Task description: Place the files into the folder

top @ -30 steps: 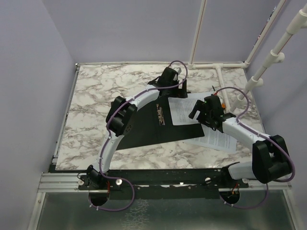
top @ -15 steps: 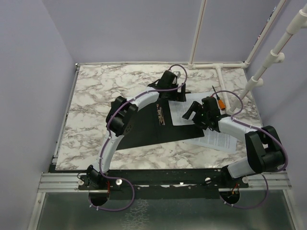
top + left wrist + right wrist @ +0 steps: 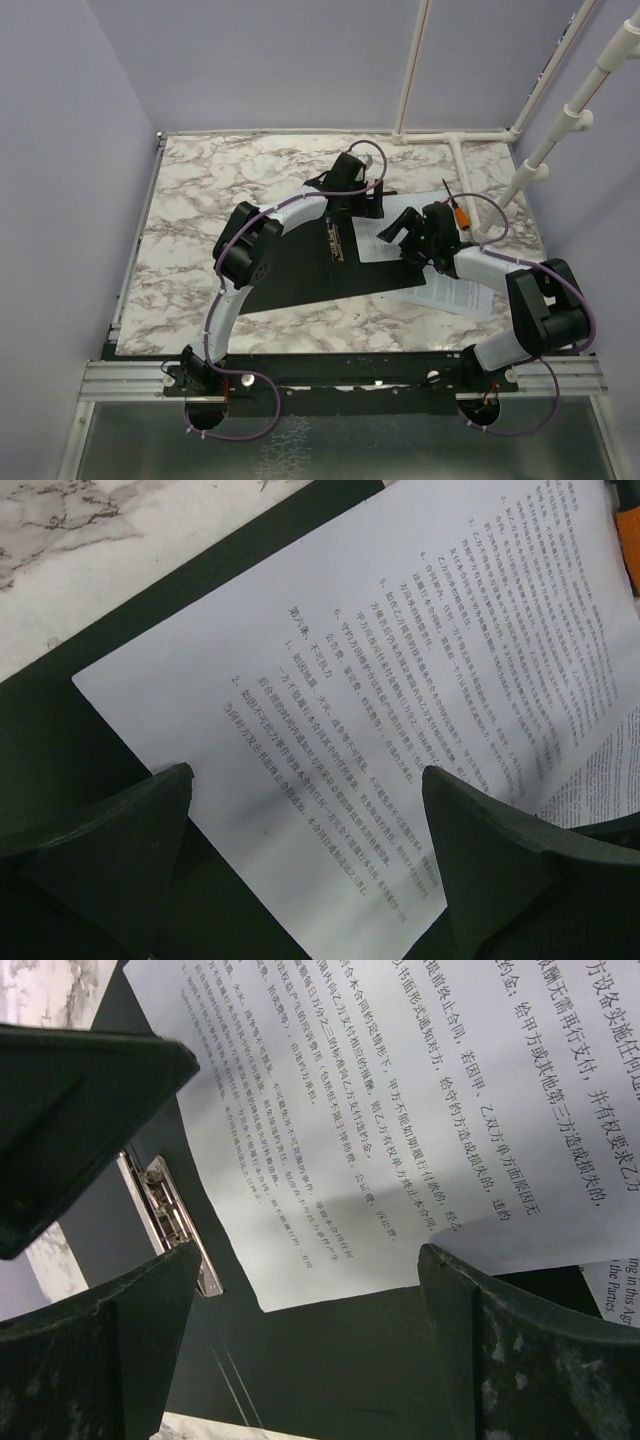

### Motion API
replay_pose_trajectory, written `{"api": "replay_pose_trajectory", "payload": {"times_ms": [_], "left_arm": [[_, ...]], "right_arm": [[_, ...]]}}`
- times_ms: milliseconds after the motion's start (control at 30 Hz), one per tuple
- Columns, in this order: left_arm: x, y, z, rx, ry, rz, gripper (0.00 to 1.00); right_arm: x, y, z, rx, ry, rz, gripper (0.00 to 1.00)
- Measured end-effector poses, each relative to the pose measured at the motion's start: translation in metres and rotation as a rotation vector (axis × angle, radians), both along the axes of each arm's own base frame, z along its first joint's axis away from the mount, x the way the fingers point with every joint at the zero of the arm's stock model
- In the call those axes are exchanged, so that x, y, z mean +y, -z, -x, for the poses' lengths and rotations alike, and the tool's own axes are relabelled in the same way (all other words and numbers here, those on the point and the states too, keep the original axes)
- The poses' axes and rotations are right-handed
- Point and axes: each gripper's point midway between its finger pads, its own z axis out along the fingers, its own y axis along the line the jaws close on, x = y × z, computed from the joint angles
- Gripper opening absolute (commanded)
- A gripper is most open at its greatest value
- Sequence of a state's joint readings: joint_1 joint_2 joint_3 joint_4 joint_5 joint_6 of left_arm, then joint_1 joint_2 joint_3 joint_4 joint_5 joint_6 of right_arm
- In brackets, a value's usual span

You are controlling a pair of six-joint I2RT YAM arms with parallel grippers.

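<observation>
The folder [image 3: 300, 270] lies open on the marble table, black inner faces up, with its metal clip [image 3: 170, 1210] along the spine. One file [image 3: 385, 232] lies on the folder's right half, printed side up. A second file [image 3: 455, 295] lies half off the folder's right edge, on the table. My left gripper [image 3: 360, 205] hovers open over the first file's far corner [image 3: 330, 680], fingertips apart and nothing between them. My right gripper [image 3: 402, 238] is open too, low over that sheet's near-left corner [image 3: 400, 1110], close to the clip.
White pipes [image 3: 470, 160] lie and stand at the table's back right. A small orange item [image 3: 458, 213] shows beside the first sheet's right edge. Purple walls close in the left and back. Bare marble [image 3: 200, 200] spreads left of the folder.
My right gripper has moved slightly left and turned a little over the first sheet. The left gripper shifted slightly left. Both stayed open; the sheets have not moved.
</observation>
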State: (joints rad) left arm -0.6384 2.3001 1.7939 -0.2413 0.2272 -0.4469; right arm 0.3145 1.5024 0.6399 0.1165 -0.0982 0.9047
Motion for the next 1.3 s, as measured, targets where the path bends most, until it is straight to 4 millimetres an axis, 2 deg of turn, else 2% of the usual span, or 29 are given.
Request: {"api": "replay_pose_trajectory", "payload": {"times_ms": [367, 733, 900, 1033, 1200, 1300], "left_arm": [[0.012, 0.002, 0.020, 0.020, -0.012, -0.033, 0.99], [0.016, 0.001, 0.034, 0.045, -0.013, -0.056, 0.99], [0.013, -0.003, 0.039, 0.054, -0.002, -0.063, 0.99], [0.005, -0.021, 0.033, 0.029, 0.004, -0.042, 0.99], [-0.012, -0.065, 0.014, -0.051, 0.009, 0.028, 0.99], [-0.022, -0.085, 0.005, -0.087, 0.019, 0.067, 0.99]], "right_arm": [[0.000, -0.002, 0.002, -0.014, 0.029, -0.033, 0.95], [-0.017, -0.005, 0.047, 0.038, 0.040, -0.009, 0.96], [-0.023, -0.007, 0.055, 0.039, 0.054, 0.007, 0.96], [-0.025, -0.005, 0.059, 0.043, 0.057, 0.011, 0.96], [-0.027, -0.001, 0.062, 0.055, 0.067, 0.014, 0.96], [-0.028, 0.000, 0.061, 0.056, 0.080, 0.015, 0.96]]}}
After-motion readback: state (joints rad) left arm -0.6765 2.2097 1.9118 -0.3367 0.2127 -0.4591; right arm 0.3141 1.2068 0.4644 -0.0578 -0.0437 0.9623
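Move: The top sheet lies on the folder's right half: its middle is about 5 cm back and 9 cm right of the left hand, and roughly 7 cm ahead and 8 cm right of the right hand, only some 2 cm below both. The orange screwdriver lies about 26 cm right of the left hand and 1 cm ahead. From the right hand, the folder clip is some 14 cm left and 3 cm ahead, the second sheet about 20 cm right and 10 cm back. The left hand, open and low with its fingertips on the sheet near the far-left corner, drags it back towards the bases by about 4 cm and slightly left, then lifts off some 8 cm, swinging forward and right over the sheet's far edge. The right hand, also open, waits low at the near edge, then draws back about 6 cm and a little to the right, staying low, and ends with its fingers over the folder's bare near strip, behind the sheet. ##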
